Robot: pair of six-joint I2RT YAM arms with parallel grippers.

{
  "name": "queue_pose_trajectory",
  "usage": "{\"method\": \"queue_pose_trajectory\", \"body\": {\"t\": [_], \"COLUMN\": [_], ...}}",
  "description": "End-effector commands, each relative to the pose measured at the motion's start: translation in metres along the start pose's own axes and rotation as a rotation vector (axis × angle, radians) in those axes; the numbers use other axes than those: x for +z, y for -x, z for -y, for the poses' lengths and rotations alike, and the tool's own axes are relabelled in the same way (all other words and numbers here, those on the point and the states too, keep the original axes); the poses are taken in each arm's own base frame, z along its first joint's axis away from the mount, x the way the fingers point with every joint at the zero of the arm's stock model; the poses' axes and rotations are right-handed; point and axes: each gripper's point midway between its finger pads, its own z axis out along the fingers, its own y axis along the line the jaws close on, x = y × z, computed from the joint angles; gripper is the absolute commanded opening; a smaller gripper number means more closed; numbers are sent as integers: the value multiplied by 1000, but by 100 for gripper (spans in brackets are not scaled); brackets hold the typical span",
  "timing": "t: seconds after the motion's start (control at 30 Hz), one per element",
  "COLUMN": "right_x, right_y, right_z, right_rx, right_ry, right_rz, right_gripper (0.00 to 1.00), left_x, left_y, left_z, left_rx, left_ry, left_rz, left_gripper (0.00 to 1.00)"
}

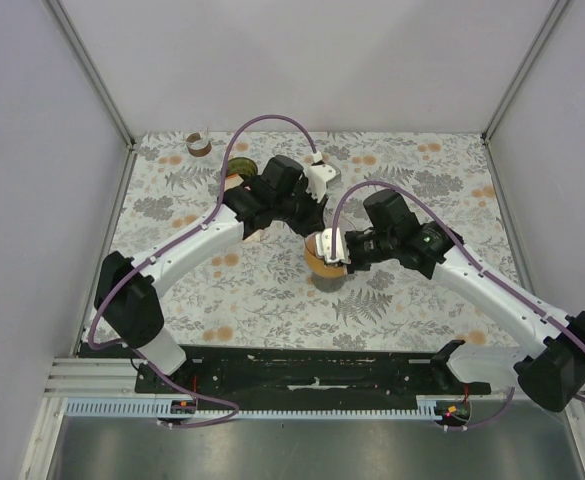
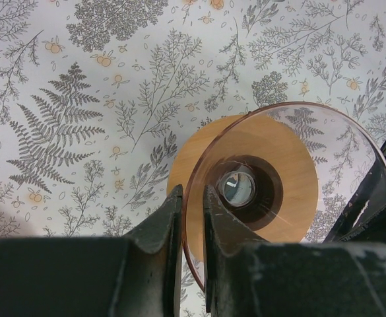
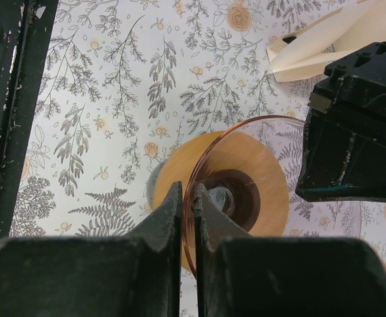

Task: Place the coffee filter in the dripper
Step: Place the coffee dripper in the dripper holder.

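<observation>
The dripper [image 1: 325, 266] is a clear glass cone with a round wooden collar [image 2: 272, 165], standing mid-table between the two arms. In the left wrist view my left gripper [image 2: 193, 198] is shut on the near edge of the glass rim. The right gripper [image 3: 188, 195] is shut on the rim as well, on another side of the cone. The coffee filter [image 3: 324, 39], folded white paper, lies on the tablecloth beyond the left gripper's black body [image 3: 357, 132]. The inside of the cone holds nothing.
A small clear cup with brown contents [image 1: 199, 144] and a round greenish object [image 1: 238, 168] sit at the far left of the table. The black mounting plate [image 1: 312, 365] runs along the near edge. Grey walls close in both sides and the back.
</observation>
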Motion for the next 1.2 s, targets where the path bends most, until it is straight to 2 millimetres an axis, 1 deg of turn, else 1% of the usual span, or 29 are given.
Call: {"method": "queue_pose_trajectory", "body": {"t": [0.0, 0.07, 0.1, 0.13, 0.2, 0.27, 0.3, 0.37, 0.5, 0.6, 0.67, 0.8, 0.87, 0.93, 1.03, 1.13, 1.17], "right_x": [18, 16, 14, 12, 5, -4, -8, -14, -19, -17, -16, -17, -18, -21, -24, -30, -31], "right_y": [-64, -64, -62, -57, -39, -24, -20, -17, -19, -18, -19, -12, -9, -4, 7, 24, 30], "right_z": [-74, -71, -69, -65, -52, -37, -31, -22, -18, -20, -19, -12, -10, -8, -4, -2, -2], "right_rx": [235, 237, 234, 226, 193, 146, 127, 98, 73, 74, 81, 71, 64, 58, 52, 39, 35], "right_ry": [266, 254, 245, 233, 188, 125, 100, 62, 35, 43, 44, 19, 12, 4, -6, -15, -20], "right_rz": [-184, -203, -207, -207, -175, -148, -145, -153, -174, -167, -173, -168, -160, -150, -125, -80, -67], "right_gripper": [0, 0, 0, 0, 0, 0, 0, 0, 0, 1, 2, 15, 21, 25, 36, 50, 53], "left_x": [21, 16, 14, 10, 4, -2, -5, -9, -18, -24, -26, -28, -31, -35, -42, -52, -55], "left_y": [-74, -63, -58, -48, -34, -18, -10, 3, 18, 25, 24, 23, 28, 35, 45, 54, 58], "left_z": [-10, -11, -11, -11, -11, -12, -11, -11, -11, -10, -11, -14, -15, -15, -14, -13, -14], "left_rx": [20, 28, 34, 42, 54, 62, 68, 75, 90, 100, 104, 103, 103, 105, 109, 120, 123], "left_ry": [25, 34, 36, 43, 50, 60, 62, 65, 74, 79, 83, 95, 98, 98, 104, 109, 111], "left_rz": [-245, -225, -217, -198, -172, -143, -126, -100, -68, -50, -50, -57, -45, -26, 1, 24, 35], "left_gripper": [2, 2, 2, 2, 2, 5, 7, 10, 19, 25, 29, 40, 44, 48, 52, 56, 58]}}
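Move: My left hand still pinches the clear dripper's far-left rim; the dripper's middle lies about 4 cm back, 3 cm right and 4 cm below. Its wooden holder is some 4 cm back, 3 cm right and 7 cm down, and the filter stack about 14 cm ahead, 18 cm left and 13 cm down. My right hand still pinches the near-right rim; the dripper's middle is roughly 4 cm ahead, 3 cm left and 4 cm below. Keeping both pinches on the dripper's rim over the holder, I ease each hand up just under 1 cm and tip its fingers some 5 degrees steeper. Then I open the left fingers, lifting that hand to about 3 cm above its start with a little drift left and forward; the right fingers open slightly later as that hand edges right and back. Both let go of the rim. ##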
